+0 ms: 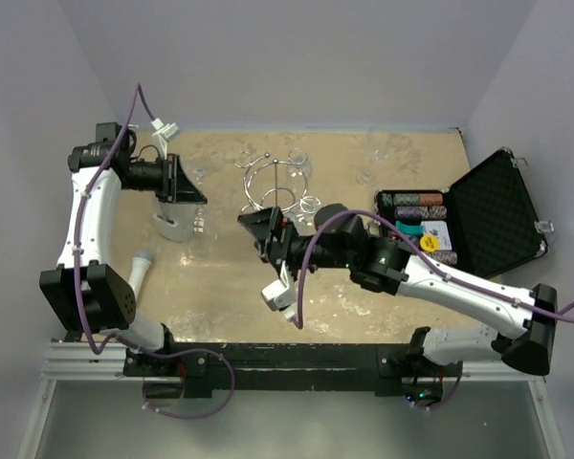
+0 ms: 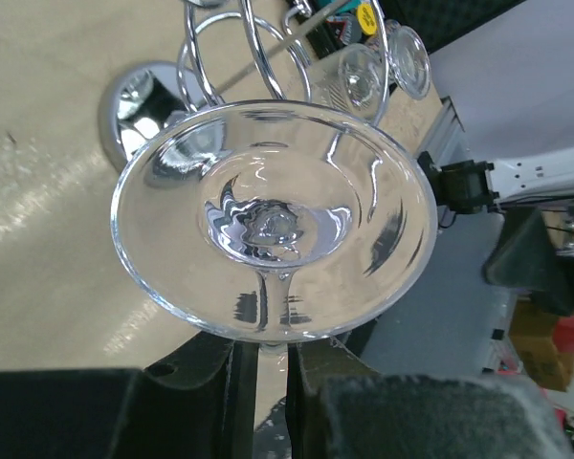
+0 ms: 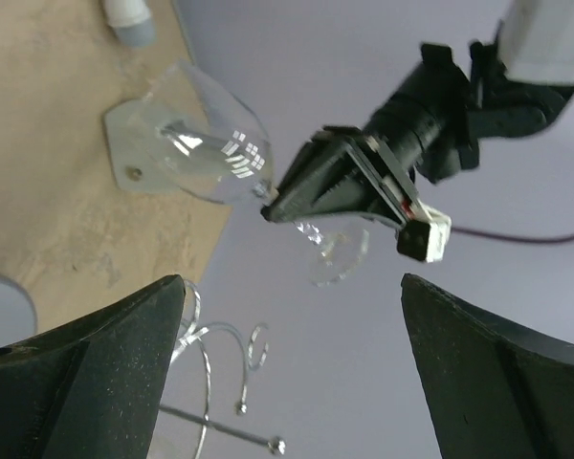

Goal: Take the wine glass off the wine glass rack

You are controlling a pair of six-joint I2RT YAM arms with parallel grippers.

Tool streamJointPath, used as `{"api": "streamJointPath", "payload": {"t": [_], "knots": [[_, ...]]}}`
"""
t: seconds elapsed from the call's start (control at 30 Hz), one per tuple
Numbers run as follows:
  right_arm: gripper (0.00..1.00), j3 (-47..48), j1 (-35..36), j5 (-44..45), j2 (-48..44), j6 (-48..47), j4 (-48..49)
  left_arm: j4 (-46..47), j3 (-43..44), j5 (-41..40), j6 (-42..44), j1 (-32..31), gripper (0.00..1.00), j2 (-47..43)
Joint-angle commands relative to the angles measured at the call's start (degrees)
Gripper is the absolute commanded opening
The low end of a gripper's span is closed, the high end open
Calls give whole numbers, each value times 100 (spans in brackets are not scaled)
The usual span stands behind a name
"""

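A clear wine glass (image 2: 273, 220) fills the left wrist view, its round foot facing the camera and its stem running down between the fingers. My left gripper (image 2: 273, 382) is shut on that stem and holds the glass to the left of the chrome wine glass rack (image 1: 282, 186), apart from its hooks. In the right wrist view the left gripper (image 3: 306, 191) holds the glass tilted, bowl (image 3: 210, 143) up-left and foot down-right. My right gripper (image 3: 292, 382) is wide open and empty beside the rack's hooks (image 3: 220, 354). The rack's disc base (image 2: 139, 96) lies behind the glass.
An open black case (image 1: 488, 210) with poker chips sits at the right. A white bracket (image 1: 172, 227) and a white-grey tube (image 1: 139, 268) lie at the left. More clear glasses (image 2: 364, 72) are beyond the rack.
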Motion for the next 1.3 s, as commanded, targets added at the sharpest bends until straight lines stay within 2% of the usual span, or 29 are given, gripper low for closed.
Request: {"api": "streamJointPath", "payload": {"t": [0.0,0.57,0.73,1.0,1.17,1.27], "knots": [[99,-179,444,409,281,-936,-188,-489,-393,769,-53,71,0,-332],[98,-829,1007,734,1143,-1271,1569,-480,-2001,1552,-713,71,0,-798],[99,-751,1068,620,1406,-1525,1553,-331,-2459,1841,-888,71,0,-886],[98,-733,1113,488,1565,-1947,1456,538,-3267,2650,-1846,71,0,-1035],[96,-873,1139,445,1495,-2009,1754,996,-3689,3133,-2592,71,0,-1070],[95,-856,1148,401,1486,-2044,1684,1032,-3795,3134,-2656,71,0,-1062]]}}
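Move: My right hand is open and wants the bowl of the wine glass, about 12 cm to its left, 3 cm ahead and 10 cm below it. My left hand already holds that glass by the stem and is taking it to my right gripper, roughly 12 cm right, 10 cm back and 6 cm higher. The rack stands 15 cm right of my left hand, 5 cm ahead and 12 cm lower; a white holder sits 8 cm left, 8 cm ahead and 22 cm down. I drop my wide-open right hand about 12 cm, quickly at first, then slide it some 8 cm left and a little back until its fingers straddle the bowl, not yet closing. My left hand keeps its pinch on the stem and draws the glass back about 9 cm and down, drifting right, turning some 45 degrees so the mouth swings up towards the right gripper. ##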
